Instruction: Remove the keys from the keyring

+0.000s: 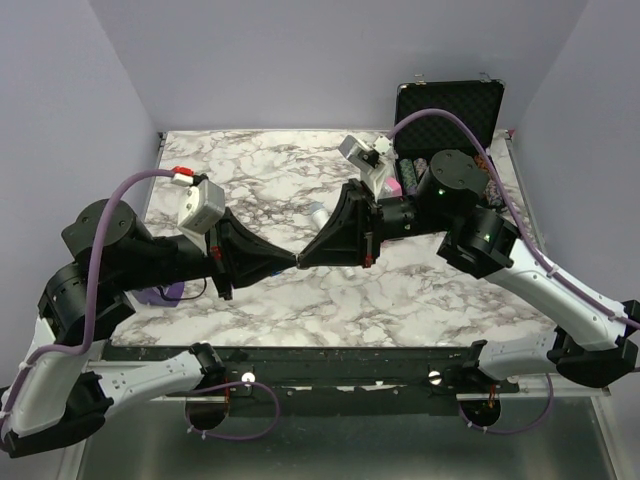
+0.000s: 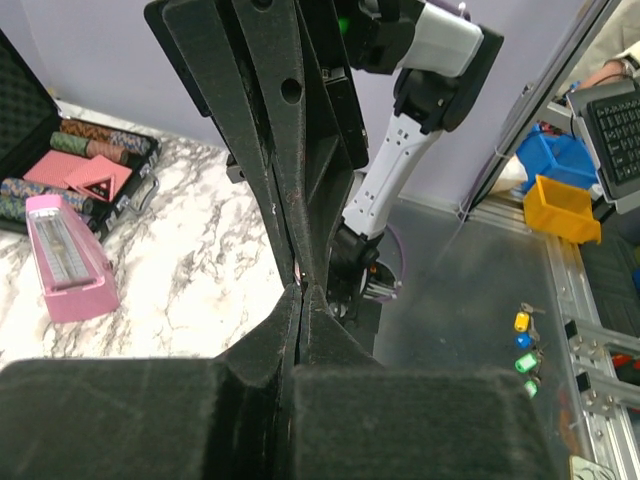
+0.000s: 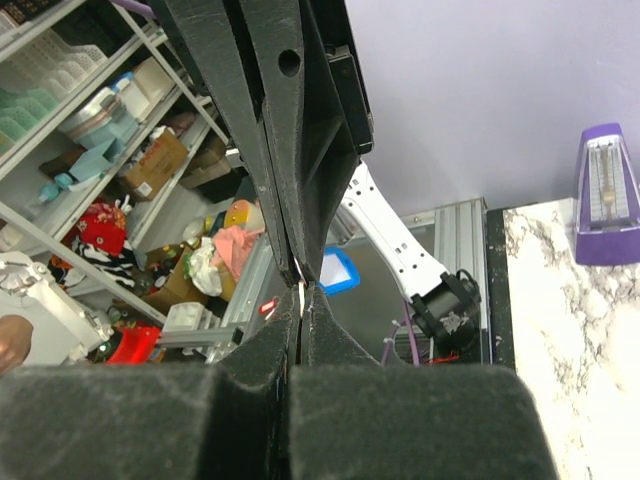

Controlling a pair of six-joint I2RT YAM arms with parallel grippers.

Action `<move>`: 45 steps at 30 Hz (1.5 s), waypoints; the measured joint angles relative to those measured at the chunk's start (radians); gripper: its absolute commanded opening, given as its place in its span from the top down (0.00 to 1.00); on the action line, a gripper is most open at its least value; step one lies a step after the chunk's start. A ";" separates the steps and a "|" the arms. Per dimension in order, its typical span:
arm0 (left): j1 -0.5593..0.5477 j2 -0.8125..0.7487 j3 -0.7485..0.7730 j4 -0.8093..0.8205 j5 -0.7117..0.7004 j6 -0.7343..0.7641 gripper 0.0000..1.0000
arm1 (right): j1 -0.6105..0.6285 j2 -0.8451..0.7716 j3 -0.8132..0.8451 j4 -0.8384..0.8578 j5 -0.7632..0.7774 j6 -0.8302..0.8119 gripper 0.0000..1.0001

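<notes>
My left gripper (image 1: 293, 259) and right gripper (image 1: 303, 258) meet tip to tip above the middle of the marble table (image 1: 270, 170). Both are shut. In the right wrist view a thin silver sliver, seemingly the keyring (image 3: 302, 293), is pinched edge-on where my right gripper (image 3: 302, 300) meets the left fingertips (image 3: 300, 262). In the left wrist view my left gripper (image 2: 300, 292) touches the right fingertips (image 2: 305, 262), and the metal is almost hidden. No blue key head shows at the tips. A small pale blue item (image 1: 315, 213) lies on the table behind them; I cannot tell whether it is the key.
An open black case (image 1: 447, 105) with poker chips (image 2: 95, 140) stands at the back right, a pink metronome (image 2: 68, 262) beside it. A purple metronome (image 3: 604, 195) stands at the left near my left arm. Coloured key tags (image 2: 523, 340) lie off the table.
</notes>
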 measured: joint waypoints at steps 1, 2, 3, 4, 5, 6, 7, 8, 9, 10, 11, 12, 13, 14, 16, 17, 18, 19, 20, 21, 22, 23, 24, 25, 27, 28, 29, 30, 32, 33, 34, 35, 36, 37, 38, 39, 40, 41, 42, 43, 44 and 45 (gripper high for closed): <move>0.000 0.002 0.000 -0.009 0.002 0.005 1.00 | 0.000 0.000 -0.001 -0.010 0.000 -0.003 0.99; 0.000 0.006 0.001 -0.018 0.007 0.010 1.00 | 0.000 0.000 -0.002 -0.019 -0.003 -0.005 0.99; 0.000 0.010 0.001 -0.026 0.013 0.014 1.00 | 0.000 0.000 -0.003 -0.028 -0.004 -0.007 0.99; 0.001 0.012 0.001 -0.032 0.018 0.018 1.00 | 0.000 -0.001 -0.003 -0.038 -0.006 -0.009 0.99; 0.001 0.014 0.001 -0.039 0.022 0.021 1.00 | 0.000 -0.001 -0.004 -0.046 -0.009 -0.011 0.99; 0.001 0.018 0.002 -0.047 0.028 0.024 1.00 | 0.000 -0.002 -0.005 -0.053 -0.011 -0.012 0.99; 0.001 0.021 0.003 -0.054 0.033 0.027 1.00 | 0.000 -0.002 -0.006 -0.061 -0.013 -0.013 0.99; 0.001 0.024 0.003 -0.061 0.040 0.030 1.00 | 0.000 -0.003 -0.007 -0.067 -0.016 -0.015 0.99; 0.001 0.027 0.004 -0.066 0.043 0.032 1.00 | 0.000 -0.003 -0.008 -0.072 -0.019 -0.016 0.99; 0.001 0.029 0.005 -0.071 0.047 0.035 1.00 | -0.002 -0.003 -0.010 -0.077 -0.023 -0.019 0.99; 0.002 0.032 0.006 -0.076 0.052 0.038 1.00 | -0.002 -0.003 -0.011 -0.082 -0.026 -0.019 0.99; 0.002 0.034 0.006 -0.079 0.058 0.040 1.00 | -0.002 -0.005 -0.011 -0.089 -0.029 -0.021 0.99; 0.002 0.037 0.006 -0.083 0.065 0.042 1.00 | -0.002 -0.005 -0.011 -0.094 -0.033 -0.022 0.99; 0.002 0.040 0.007 -0.086 0.072 0.043 1.00 | -0.002 -0.006 -0.012 -0.100 -0.035 -0.023 0.99; 0.002 0.048 0.009 -0.096 0.087 0.045 1.00 | -0.002 -0.008 -0.014 -0.113 -0.041 -0.023 0.99; 0.002 0.052 0.009 -0.104 0.095 0.047 1.00 | -0.002 -0.010 -0.016 -0.119 -0.043 -0.026 0.99; 0.002 0.055 0.009 -0.108 0.100 0.048 1.00 | -0.002 -0.011 -0.019 -0.124 -0.048 -0.027 0.99; 0.002 0.060 0.010 -0.115 0.109 0.049 1.00 | -0.002 -0.012 -0.021 -0.130 -0.051 -0.029 0.99; 0.002 0.062 0.010 -0.120 0.113 0.050 1.00 | -0.002 -0.013 -0.023 -0.137 -0.054 -0.030 0.99; 0.002 0.064 0.009 -0.127 0.119 0.052 1.00 | -0.002 -0.013 -0.024 -0.145 -0.056 -0.030 0.99; 0.002 0.068 0.009 -0.132 0.124 0.055 1.00 | -0.002 -0.013 -0.025 -0.153 -0.058 -0.031 0.99; 0.002 0.071 0.009 -0.138 0.128 0.059 1.00 | -0.002 -0.013 -0.025 -0.160 -0.058 -0.031 0.99; 0.002 0.074 0.009 -0.144 0.132 0.063 1.00 | -0.002 -0.014 -0.025 -0.169 -0.058 -0.032 0.99; 0.002 0.077 0.009 -0.149 0.134 0.064 1.00 | -0.002 -0.014 -0.025 -0.180 -0.058 -0.034 0.99; 0.002 0.085 0.009 -0.165 0.140 0.071 1.00 | -0.002 -0.014 -0.025 -0.198 -0.059 -0.039 0.99; 0.002 0.088 0.009 -0.172 0.142 0.074 1.00 | -0.002 -0.014 -0.025 -0.210 -0.059 -0.042 0.99; 0.002 0.092 0.008 -0.180 0.146 0.077 1.00 | -0.002 -0.014 -0.025 -0.225 -0.058 -0.047 0.99; 0.002 0.095 0.006 -0.186 0.150 0.081 1.00 | -0.002 -0.014 -0.025 -0.237 -0.058 -0.049 0.99; 0.002 0.099 0.000 -0.193 0.155 0.085 1.00 | -0.002 -0.013 -0.025 -0.254 -0.058 -0.056 0.99; 0.002 0.100 -0.003 -0.196 0.156 0.088 1.00 | -0.002 -0.013 -0.025 -0.262 -0.057 -0.057 0.99; 0.002 0.101 -0.005 -0.198 0.158 0.089 1.00 | -0.002 -0.013 -0.025 -0.272 -0.056 -0.060 0.99; 0.002 0.101 -0.010 -0.200 0.159 0.091 1.00 | -0.002 -0.013 -0.025 -0.281 -0.056 -0.063 0.99; 0.002 0.102 -0.016 -0.202 0.161 0.093 1.00 | -0.002 -0.013 -0.025 -0.290 -0.055 -0.065 0.99; 0.002 0.103 -0.019 -0.203 0.163 0.094 1.00 | -0.002 -0.012 -0.025 -0.298 -0.053 -0.067 0.99; 0.002 0.103 -0.025 -0.205 0.163 0.095 1.00 | -0.002 -0.011 -0.025 -0.307 -0.051 -0.071 0.99; 0.002 0.103 -0.031 -0.206 0.163 0.096 1.00 | -0.002 -0.010 -0.025 -0.315 -0.049 -0.073 0.99; 0.002 0.103 -0.034 -0.208 0.163 0.098 1.00 | -0.002 -0.010 -0.025 -0.325 -0.048 -0.076 0.99; 0.002 0.103 -0.040 -0.210 0.164 0.100 1.00 | -0.002 -0.009 -0.025 -0.336 -0.045 -0.079 0.99; 0.002 0.103 -0.045 -0.212 0.163 0.103 1.00 | -0.002 -0.008 -0.024 -0.346 -0.040 -0.082 0.99; 0.002 0.103 -0.051 -0.214 0.163 0.106 1.00 | -0.002 -0.006 -0.024 -0.356 -0.037 -0.085 0.99; 0.002 0.104 -0.056 -0.216 0.163 0.108 1.00 | -0.002 -0.005 -0.023 -0.367 -0.033 -0.090 0.99; 0.002 0.104 -0.061 -0.216 0.163 0.111 1.00 | -0.002 -0.004 -0.021 -0.378 -0.030 -0.094 0.99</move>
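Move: The keyring is already caught at the two shut grippers' meeting tips, at their height: about 1 cm to the right of the left hand and 1 cm to the left of the right hand. The blue tag hangs roughly 3 cm below, about 1 cm to the left of the left hand and 3 cm to the left of the right hand. Far below, by some 46 cm, the white tube lies on the table about 24 cm ahead and 5 cm to the right of both hands. Both hands sink together by about 8 cm towards the table, still tip to tip at the keyring with their fingers kept shut, and drift some 2 cm to the right and about a centimetre back. As they go down, each tilts its fingertips downward by nearly 20 degrees, the left hand also swinging about 10 degrees clockwise, so that the pair makes a shallow V with the keyring at its point. ##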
